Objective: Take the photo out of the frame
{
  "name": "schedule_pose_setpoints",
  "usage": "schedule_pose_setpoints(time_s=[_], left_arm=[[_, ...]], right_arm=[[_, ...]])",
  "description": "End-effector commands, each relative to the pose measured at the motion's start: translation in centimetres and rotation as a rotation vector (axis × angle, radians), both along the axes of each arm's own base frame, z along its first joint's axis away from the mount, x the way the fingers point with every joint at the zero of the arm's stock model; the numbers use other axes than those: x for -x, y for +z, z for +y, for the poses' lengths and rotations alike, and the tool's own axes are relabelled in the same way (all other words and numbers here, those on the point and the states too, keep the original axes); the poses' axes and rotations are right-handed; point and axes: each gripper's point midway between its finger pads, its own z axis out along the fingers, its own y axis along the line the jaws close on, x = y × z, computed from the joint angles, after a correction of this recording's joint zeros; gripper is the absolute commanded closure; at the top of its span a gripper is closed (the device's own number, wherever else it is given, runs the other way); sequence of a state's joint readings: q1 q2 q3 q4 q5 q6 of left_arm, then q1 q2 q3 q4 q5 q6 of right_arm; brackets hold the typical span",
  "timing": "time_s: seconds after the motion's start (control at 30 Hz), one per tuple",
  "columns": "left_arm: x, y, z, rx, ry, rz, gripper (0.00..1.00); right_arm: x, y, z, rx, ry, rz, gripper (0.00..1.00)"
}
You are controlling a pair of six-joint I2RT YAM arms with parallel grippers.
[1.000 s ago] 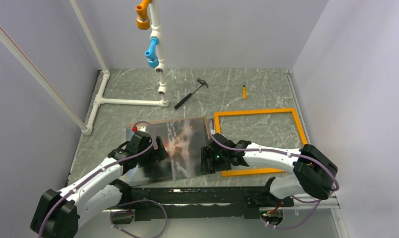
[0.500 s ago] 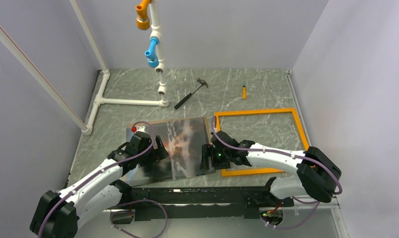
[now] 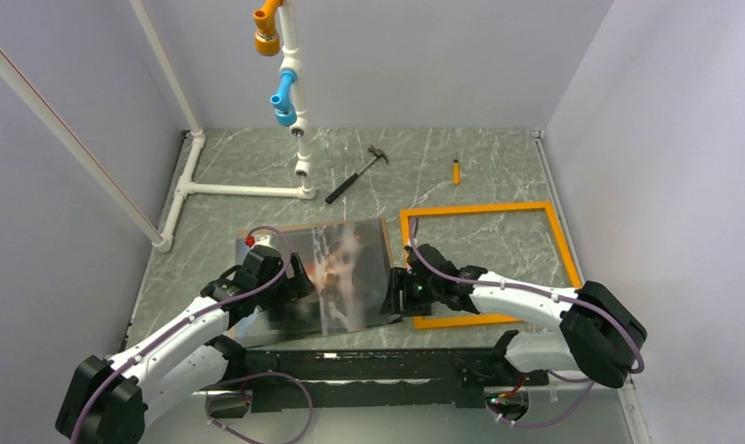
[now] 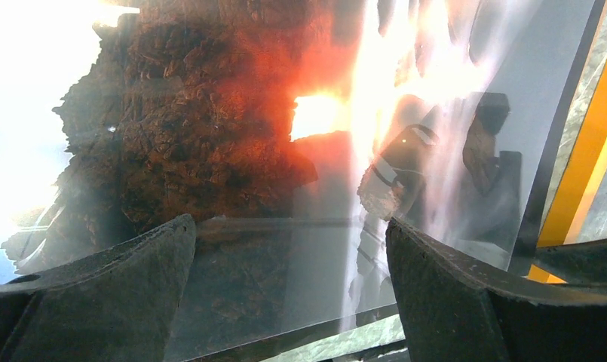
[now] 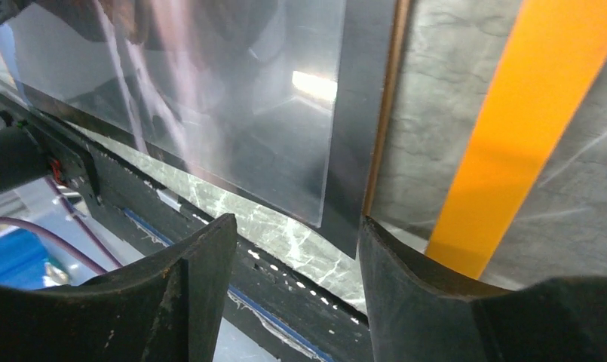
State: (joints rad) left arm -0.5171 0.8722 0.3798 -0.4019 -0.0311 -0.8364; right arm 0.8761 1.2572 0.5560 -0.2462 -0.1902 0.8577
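The photo [image 3: 324, 270], a dark print with an orange-red glow, lies flat on the table left of the orange frame [image 3: 484, 211], outside it. The frame is a hollow rectangle on the table. My left gripper [image 3: 292, 283] is open over the photo's left half; in the left wrist view [image 4: 289, 302] its fingers straddle the print [image 4: 209, 151], which has a clear glossy sheet over it. My right gripper [image 3: 398, 294] is open at the photo's near right corner [image 5: 360, 151], between the photo and the frame's left bar [image 5: 526, 128]. In the right wrist view [image 5: 292, 279] it holds nothing.
A hammer [image 3: 356, 174] and a small orange-handled screwdriver [image 3: 456, 171] lie at the back. A white pipe structure [image 3: 243, 190] with blue and orange fittings [image 3: 283, 92] stands at the back left. A black rail [image 3: 378, 361] runs along the near edge.
My right gripper has shifted a little to the right, toward the frame. The photo, the frame and the left arm have not visibly moved.
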Motion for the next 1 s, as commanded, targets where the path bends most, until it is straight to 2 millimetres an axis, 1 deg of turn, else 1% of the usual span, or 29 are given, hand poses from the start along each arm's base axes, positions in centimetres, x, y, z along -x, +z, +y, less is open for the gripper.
schedule_pose_setpoints(time_s=[0.0, 0.2, 0.3, 0.53, 0.63, 0.73, 0.83, 0.97], left_arm=[[0.8, -1.2, 1.0, -0.042, 0.018, 0.027, 0.01], [0.8, -1.2, 1.0, -0.039, 0.016, 0.029, 0.01], [0.8, -1.2, 1.0, -0.040, 0.016, 0.030, 0.01], [0.9, -1.1, 1.0, -0.042, 0.015, 0.028, 0.01], [0.8, -1.1, 0.9, -0.036, 0.015, 0.024, 0.01], [0.8, -1.1, 0.8, -0.035, 0.013, 0.027, 0.01], [0.9, -1.1, 0.9, -0.040, 0.010, 0.031, 0.01], [1.0, -1.1, 0.9, -0.040, 0.011, 0.028, 0.01]], right_arm=[[-0.6, 1.7, 1.2, -0.195, -0.024, 0.004, 0.41], [-1.0, 2.1, 0.6, -0.327, -0.061, 0.011, 0.56], [-1.1, 2.3, 0.5, -0.347, -0.068, 0.008, 0.64], [-1.1, 3.0, 0.3, -0.352, -0.073, -0.009, 0.66], [-1.1, 2.7, 0.3, -0.352, -0.077, 0.000, 0.67], [-1.1, 2.3, 0.5, -0.360, -0.082, 0.015, 0.72], [-1.3, 2.1, 0.7, -0.365, -0.087, 0.020, 0.73], [-1.5, 1.6, 0.4, -0.362, -0.112, 0.029, 0.76]])
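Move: The photo's near right corner lies almost within the right hand's open fingers, about 1 cm to the right of the hand point, 1 cm nearer and 1 cm below. The backing board lies under the photo, its middle some 5 cm ahead and 16 cm left; the empty frame's left bar is centred about 7 cm ahead and 4 cm right. From the left hand, that corner is about 20 cm right and 7 cm back. The right hand dips about 1 cm and slides 1.5 cm to its right at the photo's near right corner while its fingers close from well open to nearly shut, bringing the corner between them. It then scoops back left and about 2 cm up, the wrist having rolled some 15 to 20 degrees with its left side rising, the loose edge lying against the right-hand finger as the gap keeps narrowing. ##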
